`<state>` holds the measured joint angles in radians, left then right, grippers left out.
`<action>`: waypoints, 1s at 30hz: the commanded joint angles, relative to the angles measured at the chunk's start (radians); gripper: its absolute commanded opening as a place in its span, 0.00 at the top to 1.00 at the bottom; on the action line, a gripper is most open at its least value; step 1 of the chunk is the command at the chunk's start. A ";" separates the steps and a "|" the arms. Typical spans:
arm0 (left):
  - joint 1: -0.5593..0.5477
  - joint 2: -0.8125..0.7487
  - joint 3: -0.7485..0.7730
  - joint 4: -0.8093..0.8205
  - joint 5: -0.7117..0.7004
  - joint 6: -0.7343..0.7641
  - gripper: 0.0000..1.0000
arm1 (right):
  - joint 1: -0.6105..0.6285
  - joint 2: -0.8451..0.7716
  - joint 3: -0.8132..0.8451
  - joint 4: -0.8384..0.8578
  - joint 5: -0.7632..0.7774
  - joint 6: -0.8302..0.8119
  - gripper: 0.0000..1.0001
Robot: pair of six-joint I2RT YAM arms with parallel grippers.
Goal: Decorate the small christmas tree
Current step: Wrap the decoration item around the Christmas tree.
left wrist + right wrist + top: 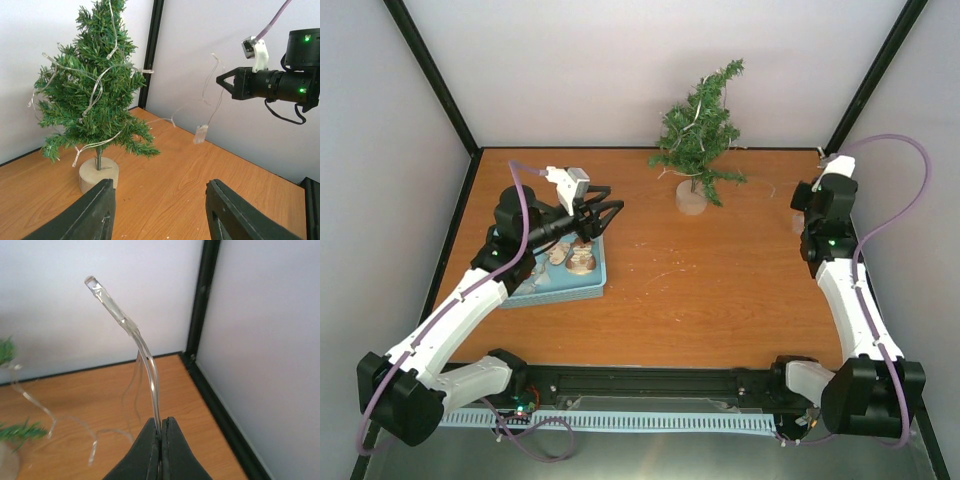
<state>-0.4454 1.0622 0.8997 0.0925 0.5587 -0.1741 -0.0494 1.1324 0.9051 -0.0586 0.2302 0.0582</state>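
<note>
The small christmas tree (700, 130) stands on its pale round base at the back of the table, right of the middle; it also shows at the left of the left wrist view (92, 85). A clear light string (95, 95) winds round its branches and trails to the right, one bulb (201, 134) dangling. My right gripper (161, 432) is shut on that string's wire, whose free end (107, 300) sticks up above the fingers. It hangs over the table's right side (798, 208). My left gripper (160, 200) is open and empty, above the blue tray (612, 205).
The blue tray (545, 292) at the left holds round ornaments (582, 262). Black frame posts stand in the back corners (202, 295), with white walls all round. Bare wood (720, 290) lies between the tray and the right arm.
</note>
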 commanded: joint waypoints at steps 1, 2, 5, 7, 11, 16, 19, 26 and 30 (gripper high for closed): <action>-0.006 -0.013 0.054 -0.004 0.004 0.019 0.50 | -0.039 -0.006 0.072 0.054 0.075 -0.052 0.97; -0.006 -0.011 0.054 -0.002 0.004 0.023 0.50 | -0.041 -0.010 0.084 0.050 0.066 -0.060 0.97; -0.006 -0.004 0.054 0.002 0.005 0.023 0.50 | -0.042 -0.040 0.098 0.057 -0.016 -0.075 0.97; -0.006 0.002 0.053 0.009 0.018 0.025 0.50 | -0.041 -0.064 0.105 0.047 -0.107 -0.074 0.97; -0.006 0.002 0.038 0.031 0.037 0.025 0.50 | -0.041 -0.115 0.141 -0.042 -0.243 -0.050 0.97; -0.006 0.006 0.033 0.030 0.038 0.036 0.50 | -0.032 -0.191 0.143 -0.081 -0.515 -0.011 0.97; -0.006 0.009 0.031 0.037 0.045 0.039 0.50 | -0.017 -0.220 0.129 -0.068 -0.662 0.043 0.97; -0.008 0.026 0.001 0.132 0.095 0.022 0.50 | 0.122 -0.222 0.049 0.098 -0.788 0.183 0.97; -0.022 0.062 -0.035 0.221 0.113 -0.002 0.50 | 0.227 -0.173 0.032 0.189 -0.762 0.245 0.97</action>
<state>-0.4496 1.0897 0.8833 0.1951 0.6292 -0.1635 0.1013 0.9257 0.9596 0.0029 -0.5022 0.2100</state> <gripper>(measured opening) 0.500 0.030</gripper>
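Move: I grip the string light in my right hand. The tree it is being wound on stands about 18 cm ahead and 22 cm to the left, its middle some 7 cm lower. The string's clear plastic tag hangs about 12 cm below these fingers, some 2 cm ahead and with no sideways offset. A loose strand lies roughly 14 cm ahead, 8 cm left and 20 cm below. From my idle left hand the tree is about 28 cm ahead, 23 cm right and 13 cm lower. Fingers still shut on the string light, I lift my right hand, edging a little right at first, then sweep it left about 19 cm while drawing it back some 7 cm, to bring it round to the near side of the tree. It ends about 11 cm higher, the wrist swung some 50 degrees counter-clockwise and tipped up so the fingers face the tree. ##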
